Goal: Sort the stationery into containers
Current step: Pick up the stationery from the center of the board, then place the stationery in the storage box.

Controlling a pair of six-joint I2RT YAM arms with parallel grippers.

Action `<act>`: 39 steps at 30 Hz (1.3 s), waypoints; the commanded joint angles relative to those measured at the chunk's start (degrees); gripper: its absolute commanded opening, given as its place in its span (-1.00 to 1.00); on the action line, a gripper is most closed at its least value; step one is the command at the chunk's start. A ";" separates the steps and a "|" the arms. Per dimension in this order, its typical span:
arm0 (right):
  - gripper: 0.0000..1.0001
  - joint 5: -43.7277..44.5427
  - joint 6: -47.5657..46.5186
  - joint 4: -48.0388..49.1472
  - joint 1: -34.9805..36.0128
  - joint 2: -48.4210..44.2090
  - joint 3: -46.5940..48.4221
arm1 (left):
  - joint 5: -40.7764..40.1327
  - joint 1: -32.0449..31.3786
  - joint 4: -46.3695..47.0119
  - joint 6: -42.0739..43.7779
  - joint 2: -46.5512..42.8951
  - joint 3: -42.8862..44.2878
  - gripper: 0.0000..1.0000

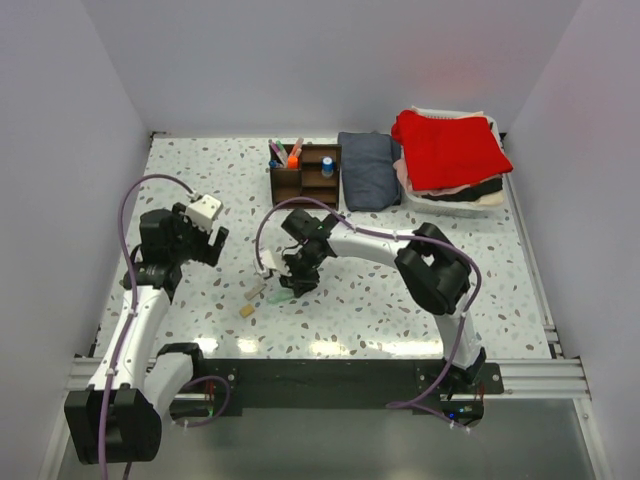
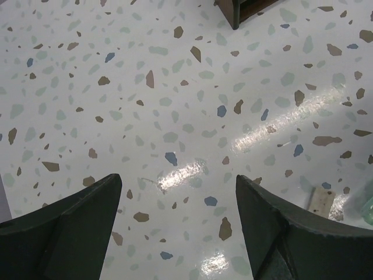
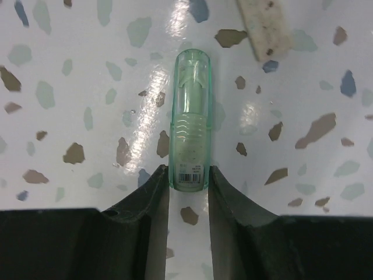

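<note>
A pale green see-through piece (image 3: 189, 111) lies flat on the speckled table. My right gripper (image 3: 187, 175) has its two fingertips pressed against both sides of the piece's labelled near end. From above, that gripper (image 1: 285, 285) sits low over the green piece (image 1: 281, 297), with two small tan blocks (image 1: 246, 311) just to its left. One tan block (image 3: 265, 26) shows beyond the green piece. The dark brown organizer (image 1: 305, 175) stands at the back, with pens (image 1: 293, 153) upright in it. My left gripper (image 2: 178, 186) hovers open over bare table, left of the blocks.
A folded dark blue cloth (image 1: 368, 168) lies right of the organizer. A white basket (image 1: 497, 128) with red and dark folded clothes stands at the back right. White walls close in the table on three sides.
</note>
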 commanded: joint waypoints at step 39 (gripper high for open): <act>-1.00 44.64 82.64 11.44 -15.05 -5.49 5.95 | 5.24 0.62 12.00 -5.12 12.70 9.55 0.66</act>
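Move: Already pinched at one end by the right hand, the green highlighter is bound for the brown organizer, whose middle is some 28 cm ahead, 3 cm right and 3 cm up. The beige eraser lies about 9 cm left, level with this hand, the yellow block 11 cm left and 5 cm back; the blue towel is 30 cm ahead, 20 cm right. From the left hand, the organizer is roughly 19 cm ahead, 21 cm right and 9 cm lower. Right hand lifts the held highlighter, carries it 20 cm forward-right towards the organizer, turning 100° clockwise; left advances. ##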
